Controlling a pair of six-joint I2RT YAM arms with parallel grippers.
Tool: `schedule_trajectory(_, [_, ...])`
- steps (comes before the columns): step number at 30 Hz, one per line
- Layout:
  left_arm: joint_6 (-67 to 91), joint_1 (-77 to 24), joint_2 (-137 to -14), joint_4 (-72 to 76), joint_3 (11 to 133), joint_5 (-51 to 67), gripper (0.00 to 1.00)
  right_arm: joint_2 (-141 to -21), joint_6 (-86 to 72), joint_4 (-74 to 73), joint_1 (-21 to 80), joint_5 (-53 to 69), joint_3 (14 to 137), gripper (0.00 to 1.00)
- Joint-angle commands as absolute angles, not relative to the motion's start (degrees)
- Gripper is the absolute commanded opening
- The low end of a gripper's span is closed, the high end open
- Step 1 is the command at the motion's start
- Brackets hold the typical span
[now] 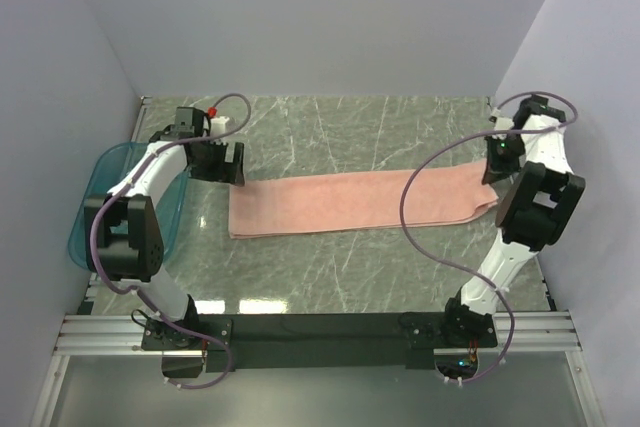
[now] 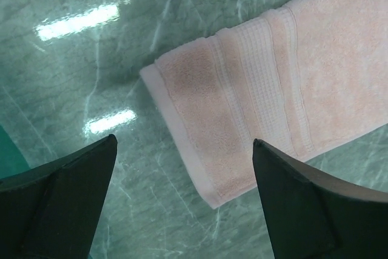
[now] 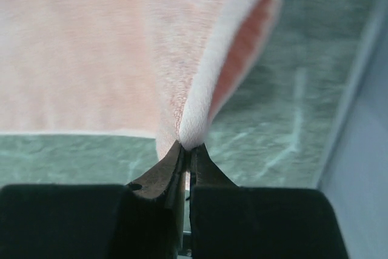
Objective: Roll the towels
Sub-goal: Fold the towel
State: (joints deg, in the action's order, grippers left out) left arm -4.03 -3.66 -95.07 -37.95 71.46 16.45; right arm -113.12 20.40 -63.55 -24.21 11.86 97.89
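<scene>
The salmon-pink towel (image 1: 350, 203) lies stretched flat across the middle of the green marble table. Its left end (image 2: 242, 107) shows a woven band and a pale hem in the left wrist view. My left gripper (image 1: 218, 161) hovers above that end's corner, open wide with nothing between its fingers (image 2: 66, 192). At the towel's right end, my right gripper (image 3: 189, 147) is shut on the hem, pinching the edge and lifting it slightly so the cloth (image 3: 200, 77) folds up from the table.
A teal translucent tray (image 1: 100, 197) lies at the table's left edge, under the left arm. Grey walls close in on the left, back and right. Purple cables loop from both arms, one of them (image 1: 425, 207) over the towel's right part.
</scene>
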Motion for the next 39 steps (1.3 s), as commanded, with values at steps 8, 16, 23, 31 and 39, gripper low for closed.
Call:
schedule_trajectory(8, [-1.8,-0.9,-96.2,-40.3,77.7,21.9,0.99,-108.6,18.2,-67.3,-11.4,19.2,96.1,0.00])
schedule_trajectory(16, [-2.5,-0.7,-96.8,-41.7,78.0,22.5,0.99,-114.4,15.3,-68.6,-5.7,27.9,98.4,0.00])
schedule_trajectory(23, [-4.0,-0.2,-96.1,-42.4,76.8,20.7,0.99,-116.3,11.1,-67.1,-1.5,33.2,97.3,0.00])
schedule_trajectory(31, [-3.8,-0.2,-96.8,-42.4,77.1,20.4,1.00,-117.5,4.9,-62.3,2.5,36.6,94.4,0.00])
schedule_trajectory(39, [-3.7,-0.2,-97.6,-42.1,77.6,20.0,0.99,-120.1,3.0,-62.3,4.7,36.2,95.4,0.00])
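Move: Still pinching the lifted right end of the towel, the right hand is some 9 cm above the table; the spot on the towel it is taken to lies about 26 cm to its left, level with it in reach. The near corner of that end hangs about 7 cm back and 4 cm to the right. From the open left hand, that spot is about 40 cm to the right and 3 cm back, while the towel's left end lies just below, some 4 cm back and 1 cm left. Sweeping left over the lying towel, the right hand carries the pinched end about 26 cm inward, fast at first and then slowing, rising a centimetre before sinking about 3. The fingers stay shut while the wrist rolls its left side up by nearly 30 degrees and turns somewhat counter-clockwise. The left hand, wide open, lifts a little and eases partway back. ##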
